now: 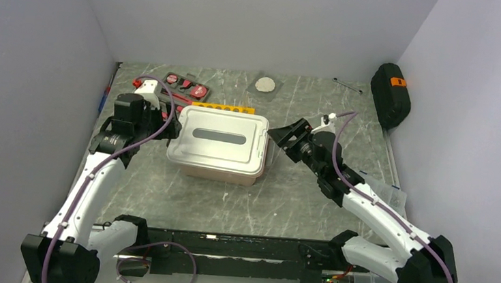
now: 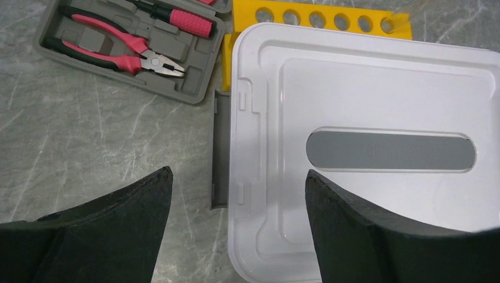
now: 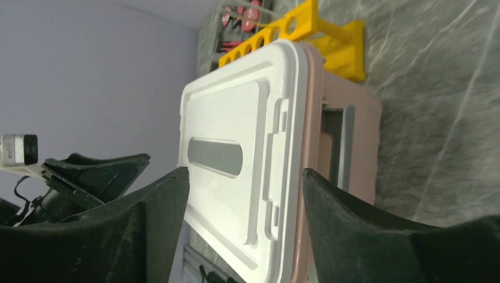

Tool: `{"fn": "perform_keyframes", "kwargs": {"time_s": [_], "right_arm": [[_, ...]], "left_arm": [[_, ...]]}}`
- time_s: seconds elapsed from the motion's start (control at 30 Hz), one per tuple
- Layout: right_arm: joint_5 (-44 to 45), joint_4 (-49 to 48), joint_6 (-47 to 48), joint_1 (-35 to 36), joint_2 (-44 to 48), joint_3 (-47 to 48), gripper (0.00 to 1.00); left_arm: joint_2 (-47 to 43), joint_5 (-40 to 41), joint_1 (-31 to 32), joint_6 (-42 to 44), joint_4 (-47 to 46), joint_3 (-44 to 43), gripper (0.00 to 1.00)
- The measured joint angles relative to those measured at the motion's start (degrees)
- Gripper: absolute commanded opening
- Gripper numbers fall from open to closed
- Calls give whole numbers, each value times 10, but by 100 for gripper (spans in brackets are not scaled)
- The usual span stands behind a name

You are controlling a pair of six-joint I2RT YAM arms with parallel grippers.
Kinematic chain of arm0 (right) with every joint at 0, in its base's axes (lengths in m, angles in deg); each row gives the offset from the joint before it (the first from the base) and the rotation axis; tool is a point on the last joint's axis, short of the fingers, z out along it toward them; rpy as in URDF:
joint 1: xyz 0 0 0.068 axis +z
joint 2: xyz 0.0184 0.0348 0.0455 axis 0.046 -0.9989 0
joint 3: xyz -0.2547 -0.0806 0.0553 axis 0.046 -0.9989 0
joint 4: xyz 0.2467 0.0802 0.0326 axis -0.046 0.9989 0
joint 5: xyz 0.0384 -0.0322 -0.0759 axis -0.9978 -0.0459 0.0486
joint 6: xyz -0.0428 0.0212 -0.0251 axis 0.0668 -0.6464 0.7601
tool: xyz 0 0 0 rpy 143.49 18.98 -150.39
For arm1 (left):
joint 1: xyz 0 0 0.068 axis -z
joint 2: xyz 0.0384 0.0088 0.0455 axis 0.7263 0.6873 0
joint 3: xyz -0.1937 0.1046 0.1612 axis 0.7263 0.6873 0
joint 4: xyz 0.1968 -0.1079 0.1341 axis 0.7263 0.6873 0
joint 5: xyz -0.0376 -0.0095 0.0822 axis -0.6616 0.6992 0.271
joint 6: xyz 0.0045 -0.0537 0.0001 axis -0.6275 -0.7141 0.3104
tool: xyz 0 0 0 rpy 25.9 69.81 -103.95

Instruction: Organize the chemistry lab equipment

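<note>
A box with a white lid (image 1: 219,137) and a pink base stands mid-table. Behind it lies the yellow test-tube rack (image 1: 223,108), also seen in the left wrist view (image 2: 312,20) and the right wrist view (image 3: 330,41). My left gripper (image 1: 170,125) is open at the box's left end, above the lid's edge and the grey latch (image 2: 219,150), with nothing held (image 2: 239,194). My right gripper (image 1: 277,135) is open at the right end. The lid's right rim lies just beyond its fingertips.
A grey tool kit (image 1: 188,85) with red-handled pliers (image 2: 124,50) sits at the back left. A black case (image 1: 390,95) leans on the right wall. A clear bag with a white disc (image 1: 265,84) lies at the back. A clear bag with blue bits (image 1: 386,191) lies by the right arm.
</note>
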Motion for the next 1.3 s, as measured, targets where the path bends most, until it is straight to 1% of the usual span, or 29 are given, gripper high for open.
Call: {"fn": "perform_keyframes", "kwargs": {"time_s": [0.13, 0.3, 0.4, 0.63, 0.73, 0.93, 1.3], "right_arm": [[35, 61, 48, 2, 22, 31, 64], [71, 140, 105, 31, 4, 101, 62], [91, 174, 129, 55, -16, 131, 60], [129, 259, 167, 100, -113, 210, 62], [135, 277, 176, 110, -140, 225, 62], [141, 297, 184, 115, -177, 240, 55], [142, 300, 185, 116, -195, 240, 49]], "left_arm": [[2, 2, 0, 10, 4, 0, 84], [14, -1, 0, 15, 12, 0, 83], [30, -5, 0, 19, 18, 0, 82], [44, -9, 0, 20, 29, 0, 82], [44, -11, 0, 20, 30, 0, 82], [44, -11, 0, 20, 33, 0, 82], [44, -11, 0, 20, 34, 0, 82]]}}
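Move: The lid's right rim lies about 4 cm to the right hand's left, 1 cm ahead and 6 cm below. The yellow test tube rack stands roughly 20 cm left and 9 cm ahead of that hand, some 15 cm lower. The lid's left rim is about 2 cm ahead of and 6 cm below the left hand, neither left nor right; from there the tool kit lies some 15 cm ahead, 3 cm left and 20 cm down. The lid's right rim is approached by the right hand, which first lifts a couple of centimetres with a small swing to the right, then comes left about 4 cm and down 7 cm. It rolls some 35 degrees, its left side dropping, and closes part way so the fingers straddle the rim. The left hand sinks about 3 cm towards the left rim, tipping slightly down, fingers wide open, then holds there. ##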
